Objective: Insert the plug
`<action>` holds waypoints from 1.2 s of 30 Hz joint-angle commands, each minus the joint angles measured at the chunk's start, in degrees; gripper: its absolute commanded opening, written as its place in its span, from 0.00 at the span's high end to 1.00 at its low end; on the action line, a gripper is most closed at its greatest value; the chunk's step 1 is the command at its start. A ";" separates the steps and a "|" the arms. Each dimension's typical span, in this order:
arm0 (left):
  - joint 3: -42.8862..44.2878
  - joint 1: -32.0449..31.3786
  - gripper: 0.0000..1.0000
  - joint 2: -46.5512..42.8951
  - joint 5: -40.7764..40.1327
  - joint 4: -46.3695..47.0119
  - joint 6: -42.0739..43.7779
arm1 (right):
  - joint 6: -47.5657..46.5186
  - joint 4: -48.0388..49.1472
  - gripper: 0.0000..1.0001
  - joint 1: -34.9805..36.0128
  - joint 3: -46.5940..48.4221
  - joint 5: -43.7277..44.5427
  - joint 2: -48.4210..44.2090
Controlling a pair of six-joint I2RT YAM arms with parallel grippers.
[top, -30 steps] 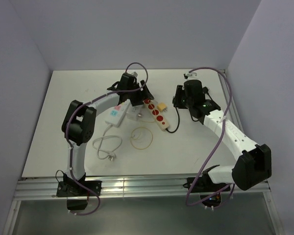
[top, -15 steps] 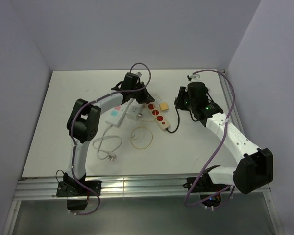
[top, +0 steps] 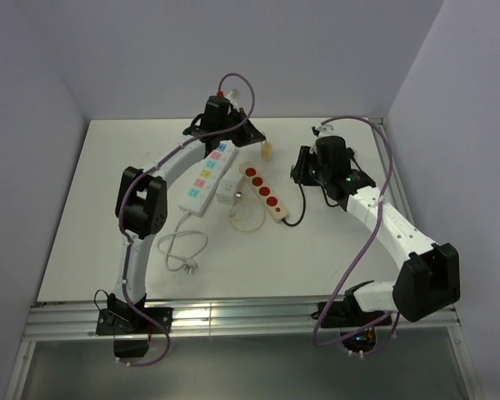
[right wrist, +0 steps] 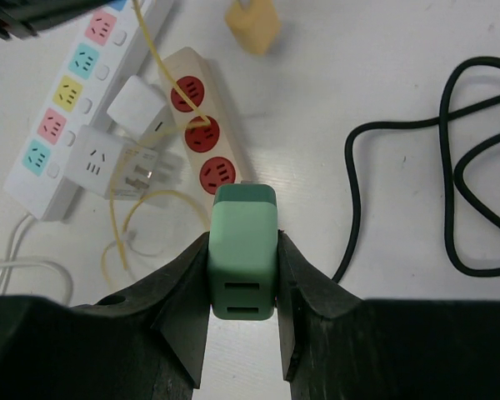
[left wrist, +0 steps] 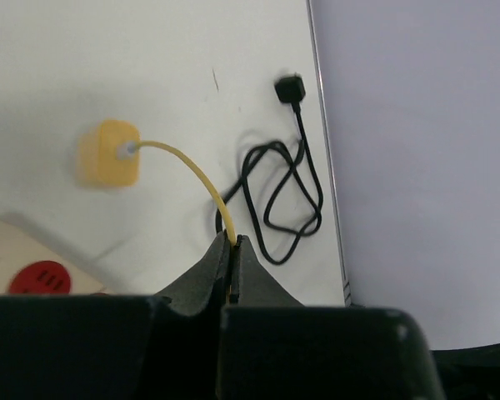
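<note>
My right gripper (right wrist: 242,240) is shut on a green plug block (right wrist: 242,258), held high over the table to the right of the beige power strip with red sockets (right wrist: 202,125), seen from above as the beige strip (top: 264,193). My left gripper (left wrist: 233,242) is shut on a thin yellow cable (left wrist: 196,171). The cable ends in a yellow plug (left wrist: 108,154) hanging in the air beyond the strip's far end, the same yellow plug (top: 267,151) in the top view. The left gripper (top: 248,137) hovers near the back of the table.
A white power strip with coloured sockets (top: 207,177) lies left of the beige one, with two white adapters (right wrist: 142,108) between them. A black cord (right wrist: 475,167) loops at the right. A white cord with plug (top: 183,250) lies near the front left.
The left gripper has shut on the yellow cable and moved toward the back, lifting the yellow plug off the table and pulling the cable loop tighter. The right arm has barely moved.
</note>
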 commanded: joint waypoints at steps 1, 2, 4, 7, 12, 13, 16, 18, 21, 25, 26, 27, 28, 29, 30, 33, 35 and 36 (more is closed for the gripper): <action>-1.93 3.90 1.00 -8.37 -1.74 2.04 2.27 | -2.89 1.13 1.00 -0.35 5.06 -2.82 2.13; -4.64 4.51 1.00 -9.88 -2.01 3.01 3.32 | -3.25 1.04 1.00 -0.35 6.11 -3.26 3.44; -7.03 5.57 1.00 -12.87 -3.58 3.02 5.43 | -4.48 0.69 1.00 -0.26 7.17 -4.59 4.68; -14.92 6.36 1.00 -20.85 -9.29 1.96 10.17 | -5.36 -0.19 1.00 0.09 10.07 -3.18 8.28; -24.26 7.07 1.00 -28.26 -17.20 0.84 13.08 | -8.87 0.07 1.00 0.62 14.64 -6.60 14.52; -24.97 7.07 1.00 -28.96 -18.61 0.12 13.52 | -9.66 -0.19 1.00 0.79 15.78 -7.22 15.92; -29.52 7.42 1.00 -29.50 -19.15 -0.06 13.44 | -14.14 -3.87 1.00 1.59 24.28 -8.98 23.73; -31.12 7.86 0.99 -29.76 -19.32 -0.06 13.26 | -17.74 -8.51 1.00 1.85 28.78 -9.94 27.08; -33.76 8.21 0.98 -29.94 -21.43 -0.93 13.00 | -22.14 -15.27 1.00 1.94 37.48 -11.26 32.97; -35.96 8.74 0.97 -30.02 -24.69 -3.39 13.26 | -26.35 -21.98 1.00 2.20 47.58 -14.07 39.73; -36.13 8.91 0.96 -29.94 -24.69 -3.75 13.09 | -26.89 -23.30 1.00 2.29 49.00 -14.60 40.71; -36.14 9.18 0.92 -29.85 -26.60 -4.19 13.09 | -27.24 -25.14 1.00 2.46 50.14 -14.78 41.68; -35.70 9.27 0.86 -29.33 -27.49 -4.80 12.83 | -27.42 -25.76 1.00 2.64 51.64 -14.43 43.08; -35.26 9.27 0.72 -28.97 -28.19 -6.20 12.65 | -27.33 -26.12 1.00 3.08 52.09 -13.73 43.53; -34.73 9.27 0.46 -28.45 -28.29 -6.73 12.65 | -27.07 -25.86 1.00 3.26 52.00 -13.03 43.80; -33.76 9.27 0.00 -27.04 -26.19 -6.30 13.17 | -25.40 -22.18 1.00 3.34 48.24 -12.76 41.87; -34.46 9.09 0.01 -27.39 -25.48 -4.55 13.35 | -23.74 -19.81 1.00 3.17 44.89 -12.23 39.24; -34.99 9.00 0.00 -28.17 -22.61 -2.02 13.61 | -23.21 -19.36 1.00 3.17 43.66 -12.14 37.84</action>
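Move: My left hand holds the yellow plug by its cord. The white power strip's middle lies about 20 cm to my left, 6 cm back and 10 cm below, with the white box adapter some 15 cm left and 11 cm back. My right hand grips the green plug; the beige strip's far sockets lie about 8 cm ahead, 11 cm to its left and 10 cm below. From this hand, the box adapter is around 19 cm left and 4 cm ahead. My left hand swings the yellow plug about 20 cm left to the white power strip, rising first, then sinking some 12 cm and drifting back, and opens wide to let the cord go. Meanwhile my right hand keeps the green plug and goes forward, left and down towards the far sockets of the beige strip, turning roughly 30 degrees counter-clockwise. ##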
